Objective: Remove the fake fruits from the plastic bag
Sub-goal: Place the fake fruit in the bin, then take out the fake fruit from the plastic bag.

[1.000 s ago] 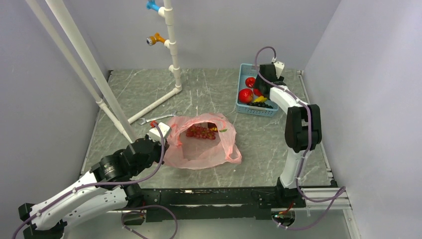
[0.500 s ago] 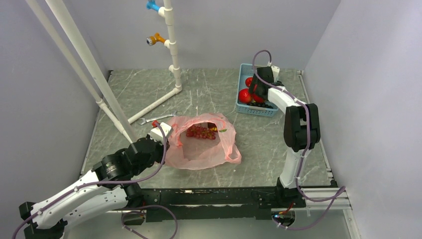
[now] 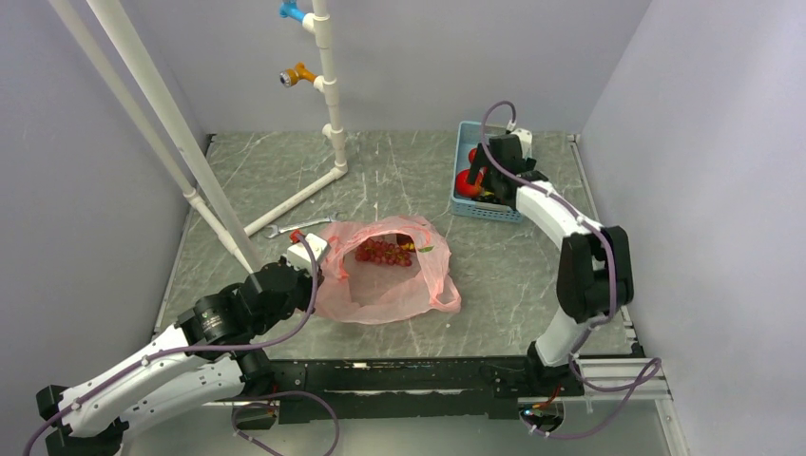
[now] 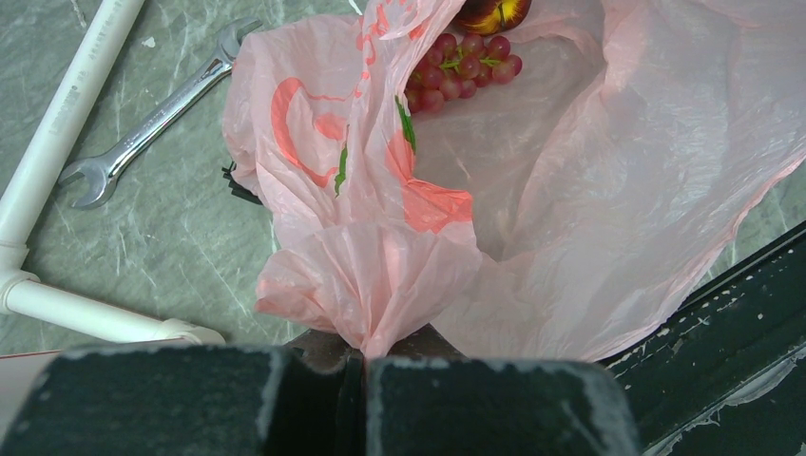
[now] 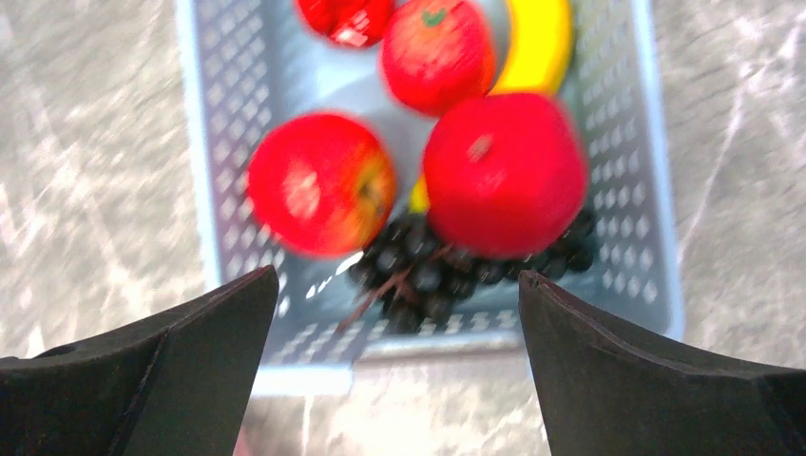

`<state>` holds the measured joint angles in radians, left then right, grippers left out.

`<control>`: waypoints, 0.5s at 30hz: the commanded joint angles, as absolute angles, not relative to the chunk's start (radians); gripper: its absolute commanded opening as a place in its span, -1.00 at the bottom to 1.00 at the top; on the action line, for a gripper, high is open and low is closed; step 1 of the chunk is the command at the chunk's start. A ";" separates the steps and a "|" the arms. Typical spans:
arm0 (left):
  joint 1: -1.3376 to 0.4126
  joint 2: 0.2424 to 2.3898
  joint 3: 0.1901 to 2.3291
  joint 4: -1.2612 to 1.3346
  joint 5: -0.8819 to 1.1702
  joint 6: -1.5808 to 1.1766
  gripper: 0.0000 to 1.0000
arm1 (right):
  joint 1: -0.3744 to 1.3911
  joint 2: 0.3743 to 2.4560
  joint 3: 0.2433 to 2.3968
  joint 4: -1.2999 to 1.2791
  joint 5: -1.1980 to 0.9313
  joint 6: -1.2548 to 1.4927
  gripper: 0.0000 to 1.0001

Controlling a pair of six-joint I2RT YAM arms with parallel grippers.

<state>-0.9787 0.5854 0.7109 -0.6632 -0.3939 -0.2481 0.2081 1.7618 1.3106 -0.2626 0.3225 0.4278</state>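
Observation:
The pink plastic bag (image 3: 390,275) (image 4: 570,171) lies open in the middle of the table. Inside it sit a bunch of reddish grapes (image 3: 383,252) (image 4: 461,62) and a darker red-brown fruit (image 4: 494,11). My left gripper (image 3: 318,266) (image 4: 364,356) is shut on a bunched fold of the bag's left edge. At the back right, my right gripper (image 3: 478,182) (image 5: 396,285) hangs open and holds nothing, above the near end of a blue basket (image 3: 466,133) (image 5: 661,237). Several glossy red fake fruits (image 5: 318,185) lie in that basket, the largest (image 5: 504,171) on the right.
A yellow banana (image 5: 537,43) and a black grape bunch (image 5: 428,275) share the basket. A steel wrench (image 3: 299,226) (image 4: 152,128) lies just left of the bag. A white pipe frame (image 3: 328,123) (image 4: 57,104) stands behind it. Walls close in the table.
My right gripper has opened wider and drawn back toward the basket's near-left side, its elbow swinging toward the near right. The left gripper and the bag have not moved.

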 commanded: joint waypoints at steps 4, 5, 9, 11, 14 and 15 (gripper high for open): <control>-0.977 0.591 0.720 -0.648 -0.403 -0.238 -1.00 | 0.379 1.431 1.083 -0.049 0.242 0.395 0.98; -0.977 0.592 0.721 -0.649 -0.401 -0.238 -1.00 | 0.411 1.388 1.057 -0.020 0.230 0.370 0.98; -0.978 0.595 0.723 -0.649 -0.396 -0.236 -1.00 | 0.473 1.257 1.021 -0.009 0.067 0.394 0.97; -0.978 0.592 0.724 -0.649 -0.400 -0.238 -1.00 | 0.511 1.180 0.988 0.038 -0.019 0.418 0.95; -0.977 0.581 0.721 -0.649 -0.403 -0.240 -1.00 | 0.599 1.056 0.893 0.183 -0.135 0.380 0.95; -0.977 0.577 0.721 -0.649 -0.404 -0.240 -1.00 | 0.626 1.029 0.871 0.230 -0.203 0.365 0.95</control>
<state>-0.9787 0.5865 0.7109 -0.6628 -0.3935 -0.2481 0.5381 1.1515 0.9482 0.0074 0.0368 0.3965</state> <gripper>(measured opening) 0.013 0.980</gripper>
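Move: The red grapes in the open bag lie about 30 cm to the right hand's left, 19 cm back and 11 cm below it. The yellow-red apple beside them is some 24 cm left and 17 cm back, while the bin's middle is about 3 cm ahead, 2 cm left and 10 cm below. From the left hand, still pinching the bag's left edge, the grapes are about 11 cm ahead, 14 cm right and 16 cm below. The open right hand sweeps about 25 cm left, up and back from bin towards bag, turning counter-clockwise. ##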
